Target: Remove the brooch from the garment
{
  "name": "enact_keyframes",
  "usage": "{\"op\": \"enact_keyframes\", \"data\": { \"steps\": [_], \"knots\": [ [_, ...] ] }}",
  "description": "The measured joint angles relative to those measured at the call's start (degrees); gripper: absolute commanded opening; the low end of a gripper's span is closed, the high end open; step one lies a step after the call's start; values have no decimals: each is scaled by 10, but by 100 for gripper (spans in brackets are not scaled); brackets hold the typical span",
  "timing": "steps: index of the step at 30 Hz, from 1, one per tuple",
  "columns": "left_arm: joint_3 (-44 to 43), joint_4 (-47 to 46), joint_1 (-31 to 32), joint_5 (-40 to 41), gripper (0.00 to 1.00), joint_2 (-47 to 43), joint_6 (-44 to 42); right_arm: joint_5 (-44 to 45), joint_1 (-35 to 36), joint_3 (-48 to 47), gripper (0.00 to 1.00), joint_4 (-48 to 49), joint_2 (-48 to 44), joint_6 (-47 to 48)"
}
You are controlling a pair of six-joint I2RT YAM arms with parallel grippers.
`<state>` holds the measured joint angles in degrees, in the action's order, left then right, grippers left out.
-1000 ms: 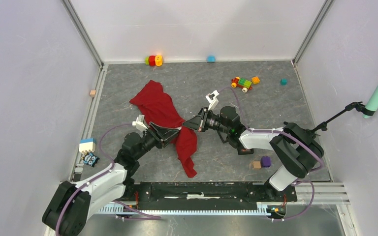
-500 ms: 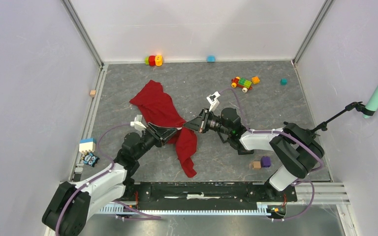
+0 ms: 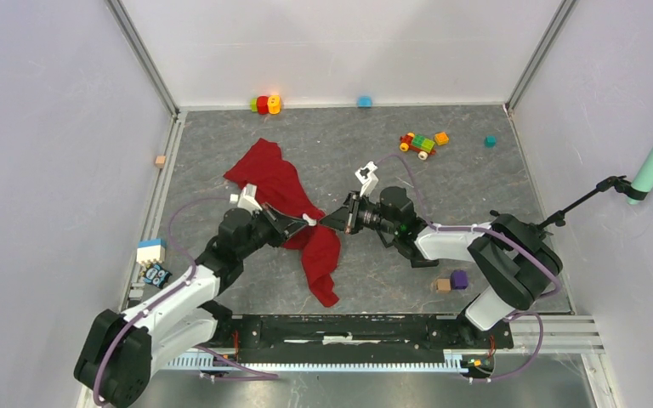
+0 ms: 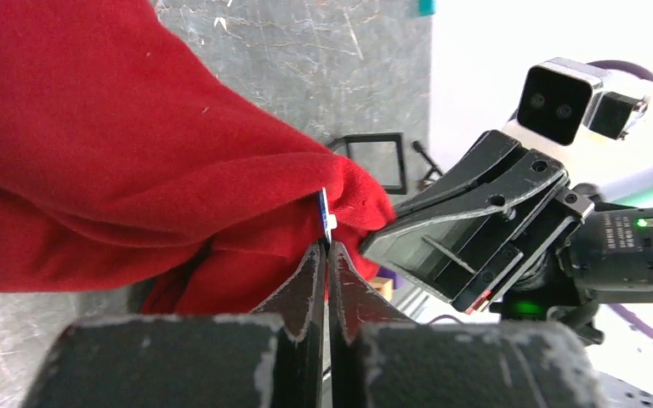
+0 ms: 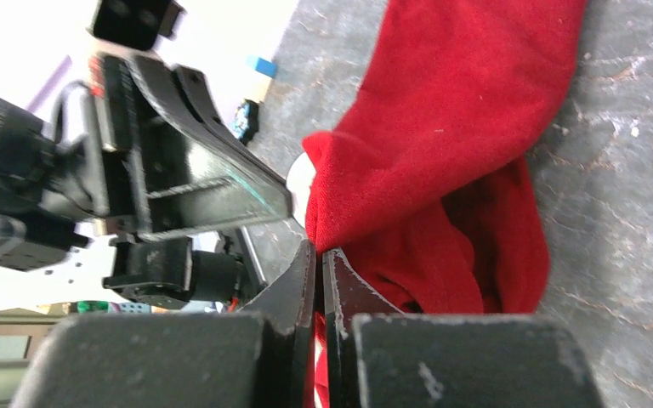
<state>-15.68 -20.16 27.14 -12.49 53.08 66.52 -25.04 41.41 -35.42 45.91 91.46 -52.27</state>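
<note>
The red garment (image 3: 276, 185) lies on the grey floor, with a fold pulled up between my two grippers. My left gripper (image 3: 304, 223) is shut, its tips (image 4: 326, 248) pinching the small blue-and-white brooch (image 4: 327, 218) at the peak of the fold. The brooch shows as a white spot in the top view (image 3: 310, 219) and the right wrist view (image 5: 299, 183). My right gripper (image 3: 326, 223) faces the left one tip to tip. Its jaws (image 5: 318, 248) are shut on the garment (image 5: 442, 127) just below the brooch. The garment fills much of the left wrist view (image 4: 110, 136).
A toy car (image 3: 417, 144), an orange block (image 3: 441, 138) and a teal block (image 3: 491, 141) lie at the back right. Coloured blocks (image 3: 264, 104) sit by the back wall. Purple and tan blocks (image 3: 452, 281) lie near the right arm, a white-blue block (image 3: 150, 252) at the left edge.
My left arm has swung toward the far side and its gripper now points at the fold's peak. The fold has shifted slightly. The right gripper has barely moved.
</note>
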Motion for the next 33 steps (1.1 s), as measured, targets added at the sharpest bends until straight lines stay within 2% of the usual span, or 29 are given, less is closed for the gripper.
{"op": "enact_keyframes", "data": {
  "steps": [4,10,15,20,21,22,23,24,25,29,33],
  "knots": [
    [-89,140,0,4,2,22,-90,2,5,-15,0,-71,-7,52],
    [-210,312,19,10,2,132,-219,7,10,-61,0,-159,-29,120],
    [-235,403,37,2,2,177,-280,21,-17,-131,2,-247,-31,181],
    [-249,493,35,0,2,139,-319,35,-72,-127,10,-291,-47,226],
    [-257,508,34,0,2,129,-326,40,-80,-121,15,-301,-51,235],
    [-268,523,32,-1,2,118,-333,46,-90,-115,25,-315,-55,247],
    [-278,533,31,-3,2,111,-339,51,-98,-112,51,-330,-58,259],
    [-287,538,30,-11,2,106,-345,59,-103,-109,67,-345,-61,271],
    [-294,542,29,-22,2,103,-351,64,-106,-106,73,-360,-65,286],
    [-300,535,23,-113,2,98,-362,66,-106,-66,74,-375,-105,319],
    [-292,473,19,-218,2,95,-355,23,-105,-3,71,-360,-194,325]
  ]
}}
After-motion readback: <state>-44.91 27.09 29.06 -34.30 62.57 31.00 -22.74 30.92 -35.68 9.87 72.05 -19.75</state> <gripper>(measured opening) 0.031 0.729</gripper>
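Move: The white brooch is held at its edge in the left fingers, about 1 cm ahead and 1 cm right of the left hand point. The garment's fold beside it is pinched by the right fingers, some 4 cm to the left hand's right, level with it. From the right hand the brooch lies about 4 cm left, level ahead and in height. The garment's near tail lies some 23 cm back, 1 cm right and 13 cm lower from the right hand. The brooch, still gripped in the shut left fingers, is worked away from the fold: the left hand swings down and back about 6 cm, fingers dipping, then rises some 8 cm while drawing farther back and turning roughly 35 degrees clockwise. The right hand tugs the pinched fold forward and about 10 cm right, tips its fingers down, opens them wide near the end and eases back. ##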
